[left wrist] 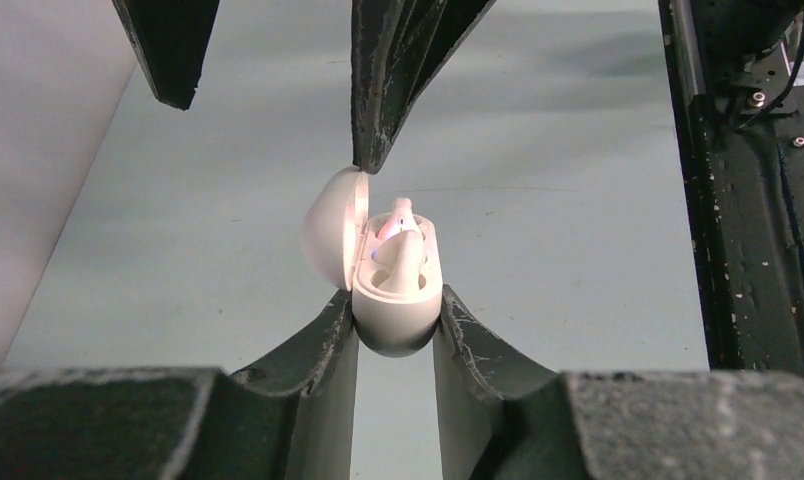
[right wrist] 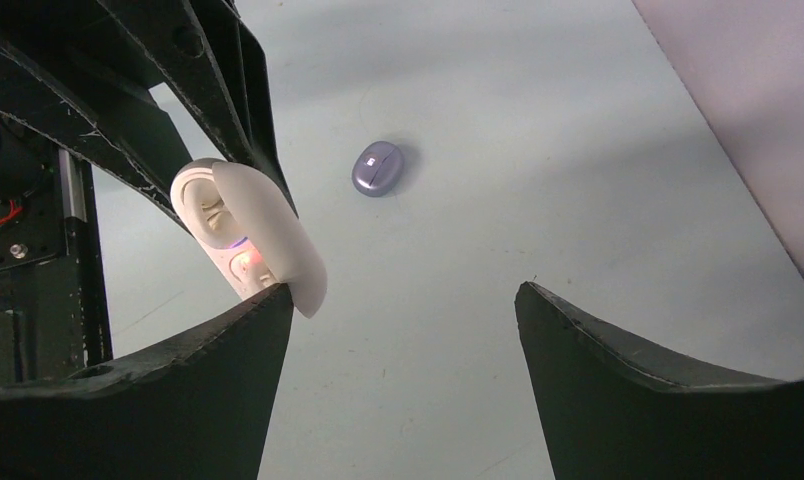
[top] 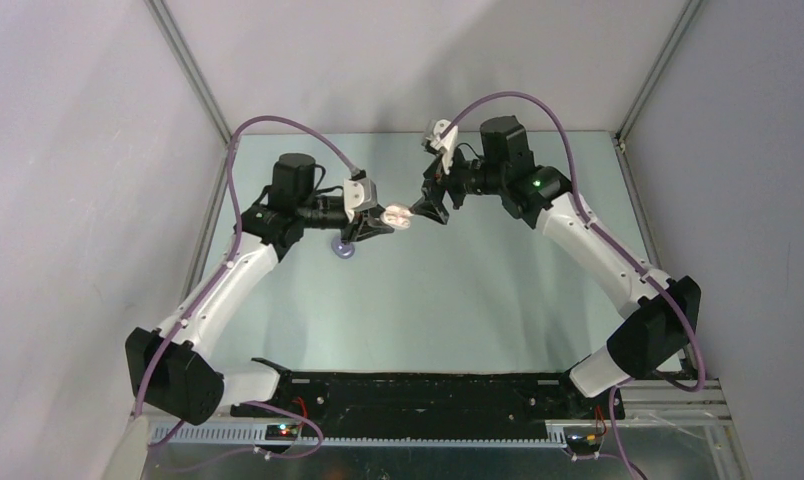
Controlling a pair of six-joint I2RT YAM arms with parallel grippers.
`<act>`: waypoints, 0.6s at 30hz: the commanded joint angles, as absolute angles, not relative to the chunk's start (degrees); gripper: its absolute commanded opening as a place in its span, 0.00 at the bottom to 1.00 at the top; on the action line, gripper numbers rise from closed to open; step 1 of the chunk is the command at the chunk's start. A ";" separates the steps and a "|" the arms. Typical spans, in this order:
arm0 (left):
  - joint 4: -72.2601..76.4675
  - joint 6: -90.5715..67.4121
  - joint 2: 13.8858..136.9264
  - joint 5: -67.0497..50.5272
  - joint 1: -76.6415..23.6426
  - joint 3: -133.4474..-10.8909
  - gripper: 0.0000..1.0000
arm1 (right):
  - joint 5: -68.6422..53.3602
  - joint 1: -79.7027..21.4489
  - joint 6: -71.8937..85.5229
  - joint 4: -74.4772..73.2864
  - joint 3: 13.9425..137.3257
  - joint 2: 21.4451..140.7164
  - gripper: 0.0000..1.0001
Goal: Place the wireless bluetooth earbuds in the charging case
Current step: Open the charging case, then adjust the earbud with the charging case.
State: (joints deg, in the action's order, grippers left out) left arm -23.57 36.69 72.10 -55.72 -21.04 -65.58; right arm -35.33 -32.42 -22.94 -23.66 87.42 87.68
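The white charging case [left wrist: 398,305] hangs above the table, with my left gripper [left wrist: 395,300] shut on its lower half. Its lid [left wrist: 330,235] stands open to the left, and pink and blue light glows inside. Two white earbuds sit in the case; the one behind is lit pink. My right gripper [right wrist: 403,290] is open and holds nothing. Its left fingertip [right wrist: 276,298] touches the edge of the lid [right wrist: 278,235]. In the top view, both grippers [top: 383,222] [top: 425,208] meet at the case [top: 399,214] mid-table.
A small lilac oval object [right wrist: 378,168] lies on the table below my left gripper, also seen in the top view [top: 345,250]. The black base rail [top: 428,395] runs along the near edge. Grey walls close in on the left, the right and the back.
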 commanded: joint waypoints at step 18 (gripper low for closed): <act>-22.68 39.10 68.66 -54.34 -21.65 -65.90 0.00 | -45.14 -36.41 -33.67 -24.69 85.30 77.42 0.27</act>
State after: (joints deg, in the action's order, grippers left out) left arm -24.56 37.56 70.11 -54.59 -21.17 -65.39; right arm -41.30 -33.21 -26.63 -23.40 86.17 78.39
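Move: The open white charging case is about 5 cm left of the right hand, some 4 cm back and slightly below, with the right hand's rear fingertip at the lid's edge. The left hand holds the case by its base, its middle 2 cm to that hand's right. The purple case lies on the table about 11 cm left of the left hand, level with it and some 25 cm below. Right hand comes free of the lid, lifting about 6 cm and drawing back some 5 cm, fingers closing partway. ##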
